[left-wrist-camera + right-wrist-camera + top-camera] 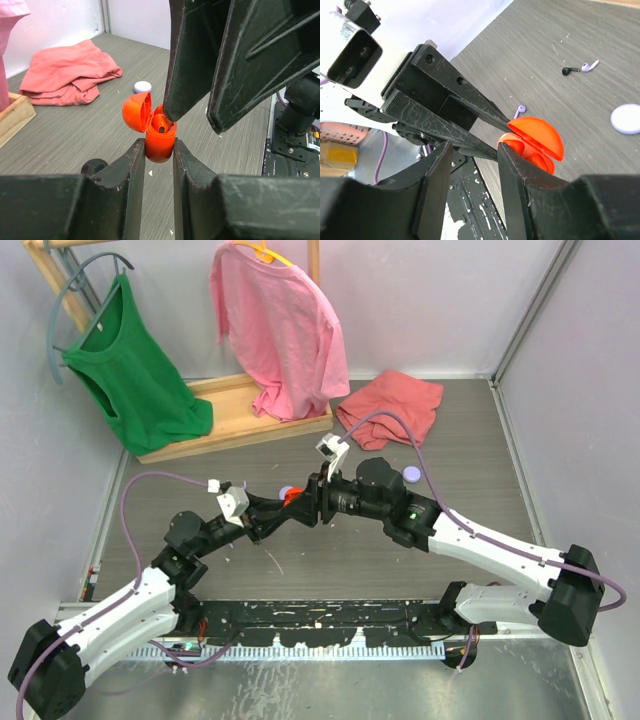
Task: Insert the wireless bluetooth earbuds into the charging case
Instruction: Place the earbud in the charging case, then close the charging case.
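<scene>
The orange charging case [160, 142] hangs above the table with its lid [136, 111] swung open. My left gripper [159, 146] is shut on its lower body. An orange earbud [161, 124] sits in the case; in the right wrist view two orange buds [516, 146] lie in its wells. My right gripper [196, 122] hovers over the case, open with nothing between its fingers, and one fingertip [172, 114] touches the case's top. From the top view the two grippers [318, 502] meet at the case [291, 499]. Lavender earbuds [590, 65] [520, 108] lie loose on the table, one next to a dark bud [566, 71].
A lavender disc [142, 86] [626, 118] lies on the table beyond the case, and a black disc [94, 166] near my left finger. A crumpled pink cloth [390, 408] lies at the back. A wooden rack [235, 430] with a green shirt [130, 380] and a pink shirt [280, 330] stands at the back left.
</scene>
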Available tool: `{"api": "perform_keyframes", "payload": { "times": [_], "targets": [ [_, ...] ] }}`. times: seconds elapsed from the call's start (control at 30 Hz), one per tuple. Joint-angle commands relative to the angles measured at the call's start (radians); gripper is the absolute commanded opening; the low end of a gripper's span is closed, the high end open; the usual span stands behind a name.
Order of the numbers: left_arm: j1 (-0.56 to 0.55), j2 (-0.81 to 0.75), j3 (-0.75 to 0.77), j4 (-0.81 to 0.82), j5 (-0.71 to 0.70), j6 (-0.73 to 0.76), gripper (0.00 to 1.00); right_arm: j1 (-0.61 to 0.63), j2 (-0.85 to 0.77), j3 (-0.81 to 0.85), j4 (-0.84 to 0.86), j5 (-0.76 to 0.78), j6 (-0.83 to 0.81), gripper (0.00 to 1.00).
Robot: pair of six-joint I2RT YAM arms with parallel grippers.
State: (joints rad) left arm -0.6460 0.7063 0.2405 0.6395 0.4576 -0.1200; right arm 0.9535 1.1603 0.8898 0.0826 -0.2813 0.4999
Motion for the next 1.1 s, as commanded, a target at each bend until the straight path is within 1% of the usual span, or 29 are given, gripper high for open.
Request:
{"api": "perform_keyframes", "payload": {
  "times": [0.0, 0.1, 0.17, 0.37, 0.57, 0.8, 0.9, 1.07],
  "targets": [
    [0.0, 0.002, 0.022, 0.07, 0.006, -0.009, 0.0, -0.011, -0.061, 0.06, -0.013, 0.052, -0.083, 0.5],
    [0.0, 0.007, 0.02, 0.07, 0.021, -0.023, 0.0, -0.049, -0.089, 0.065, -0.054, 0.03, -0.126, 0.55],
    [0.001, 0.008, 0.02, 0.07, 0.035, -0.032, 0.0, -0.085, -0.092, 0.067, -0.064, -0.017, -0.14, 0.57],
    [0.0, 0.0, 0.027, 0.073, 0.092, -0.062, 0.0, -0.217, -0.047, 0.075, -0.07, -0.262, -0.147, 0.65],
    [0.0, 0.002, 0.035, 0.097, 0.119, -0.095, 0.0, -0.249, 0.047, 0.096, -0.049, -0.441, -0.143, 0.73],
    [0.001, 0.009, 0.037, 0.123, 0.108, -0.11, 0.0, -0.249, 0.131, 0.084, 0.013, -0.589, -0.079, 0.73],
    [0.0, 0.013, 0.034, 0.121, 0.088, -0.113, 0.0, -0.248, 0.135, 0.076, 0.048, -0.642, -0.06, 0.73],
    [0.001, 0.033, 0.031, 0.101, 0.041, -0.128, 0.0, -0.25, 0.115, 0.069, 0.068, -0.683, -0.065, 0.71]
  ]
}}
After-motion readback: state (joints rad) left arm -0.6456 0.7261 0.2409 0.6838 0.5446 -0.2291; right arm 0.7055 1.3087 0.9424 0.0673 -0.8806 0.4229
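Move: The orange charging case is already in the left fingertips, its middle about 1 cm right of and 1 cm above that hand point, lid open towards the far side. From the right hand it lies about 3 cm ahead, 1 cm left and 2 cm below, with one fingertip at an earbud. On the table, some 18 to 20 cm below the right hand, the purple disc lies about 12 cm ahead and 2 cm left, the black disc 12 cm ahead and 3 cm right. Lift the right fingertip off the earbud and swing the hand forward, right and slightly up, about 6 cm, opening the fingers wider. Then bring it back, down and a little left, turning some 20 degrees counter-clockwise, so the fingers straddle the case with one behind the lid. Keep the case gripped in the left hand and draw it back about 2 cm. ##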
